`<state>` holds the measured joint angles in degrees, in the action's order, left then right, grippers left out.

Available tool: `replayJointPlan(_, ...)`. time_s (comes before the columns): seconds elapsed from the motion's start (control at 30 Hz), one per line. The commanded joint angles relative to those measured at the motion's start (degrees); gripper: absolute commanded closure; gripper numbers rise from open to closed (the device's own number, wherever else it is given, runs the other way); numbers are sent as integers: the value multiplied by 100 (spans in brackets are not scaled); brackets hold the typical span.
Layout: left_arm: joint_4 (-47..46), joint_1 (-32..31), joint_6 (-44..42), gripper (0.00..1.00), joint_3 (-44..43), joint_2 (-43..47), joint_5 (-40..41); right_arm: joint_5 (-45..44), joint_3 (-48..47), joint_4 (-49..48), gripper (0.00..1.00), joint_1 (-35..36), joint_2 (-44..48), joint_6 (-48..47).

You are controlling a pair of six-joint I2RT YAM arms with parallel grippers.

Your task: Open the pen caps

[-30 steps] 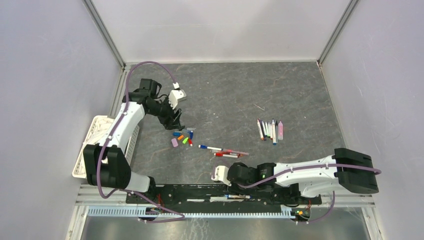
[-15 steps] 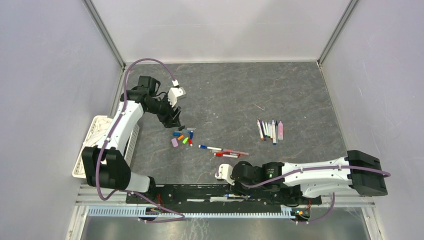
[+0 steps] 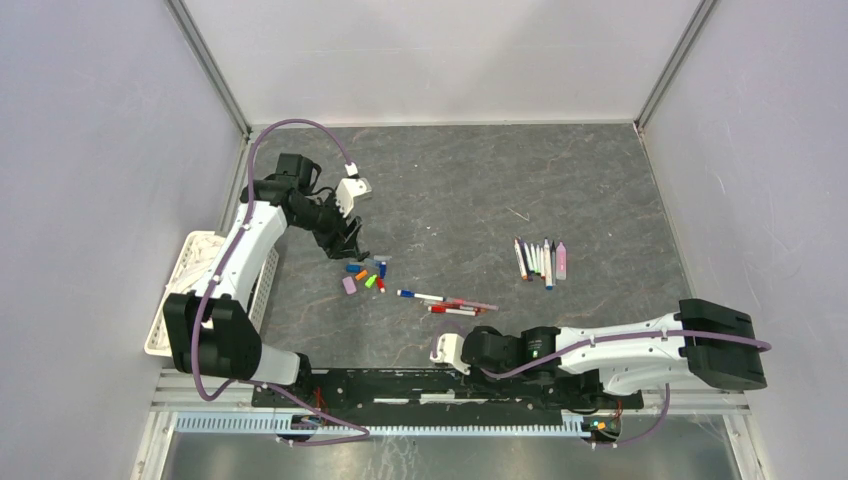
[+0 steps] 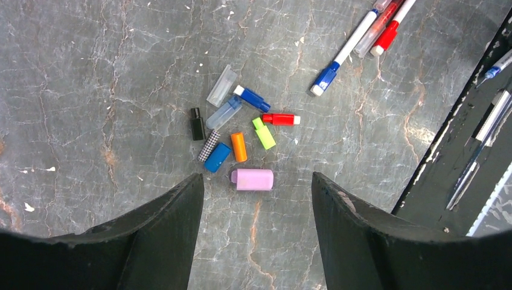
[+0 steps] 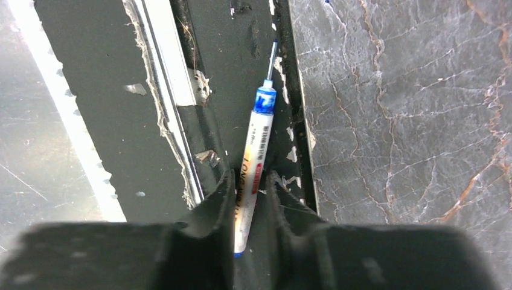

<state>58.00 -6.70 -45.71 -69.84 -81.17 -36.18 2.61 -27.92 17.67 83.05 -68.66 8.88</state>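
Several pen caps (image 4: 239,147) lie loose on the grey table: lilac (image 4: 252,179), blue, orange, green, red, black. My left gripper (image 4: 256,176) hangs open just above and behind them, empty, with the lilac cap nearest its fingertips. From above the caps (image 3: 365,275) lie right of the left gripper (image 3: 352,245). A blue-capped pen (image 4: 344,54) and red pens (image 4: 386,30) lie beyond. My right gripper (image 5: 250,178) reaches into the black base rail, jaws narrow around a white pen with a blue tip (image 5: 256,139). The pen touches one finger; a slim gap shows at the other.
A row of pens (image 3: 540,258) lies at the right of the table. A white basket (image 3: 195,280) stands at the left edge. The black base rail (image 3: 400,385) runs along the near edge, with pale strips (image 4: 483,139) on it. Grey walls enclose the table.
My right gripper's jaws have narrowed around the pen on the rail, and that arm shifted slightly. My left gripper held still.
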Motion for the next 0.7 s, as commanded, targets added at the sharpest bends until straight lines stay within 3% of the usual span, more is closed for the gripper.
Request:
replayJointPlan(0.0,79,46,-343,28,-197,93,-156,-37,96,-252,87,36,-85,16)
replayJointPlan(0.07,80,46,-349,29,-196,84,-150,-101,56,-239,99,16,-19,-9)
replayJointPlan(0.47,91,46,-355,29,-185,119,-167,-794,-150,-50,100,-785,617,99)
replayJointPlan(0.67,93,46,-349,29,-215,98,-211,-1453,-416,180,100,-1854,910,177)
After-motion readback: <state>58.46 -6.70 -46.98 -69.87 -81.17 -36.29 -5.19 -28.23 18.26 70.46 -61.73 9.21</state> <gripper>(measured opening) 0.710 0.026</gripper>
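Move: The uncapped blue-and-white pen lies on the black ledge at the near table edge, already between the right hand's parted fingers, its middle about 1 cm to their left and level with them. Some 16 cm ahead and 5 cm left lies the red-capped marker; the blue-capped marker is about 20 cm ahead and 12 cm left. From the idle left hand, the pen is some 28 cm back, 26 cm right and 15 cm below. The blue-and-white pen gets pinched around its barrel as the right fingers shut on it, then is carried off the ledge: slowly at first, then faster, forward about 8 cm and up roughly 3 cm, towards the red-capped marker. The wrist swings some 15 to 20 degrees clockwise on the way, the grip kept. ##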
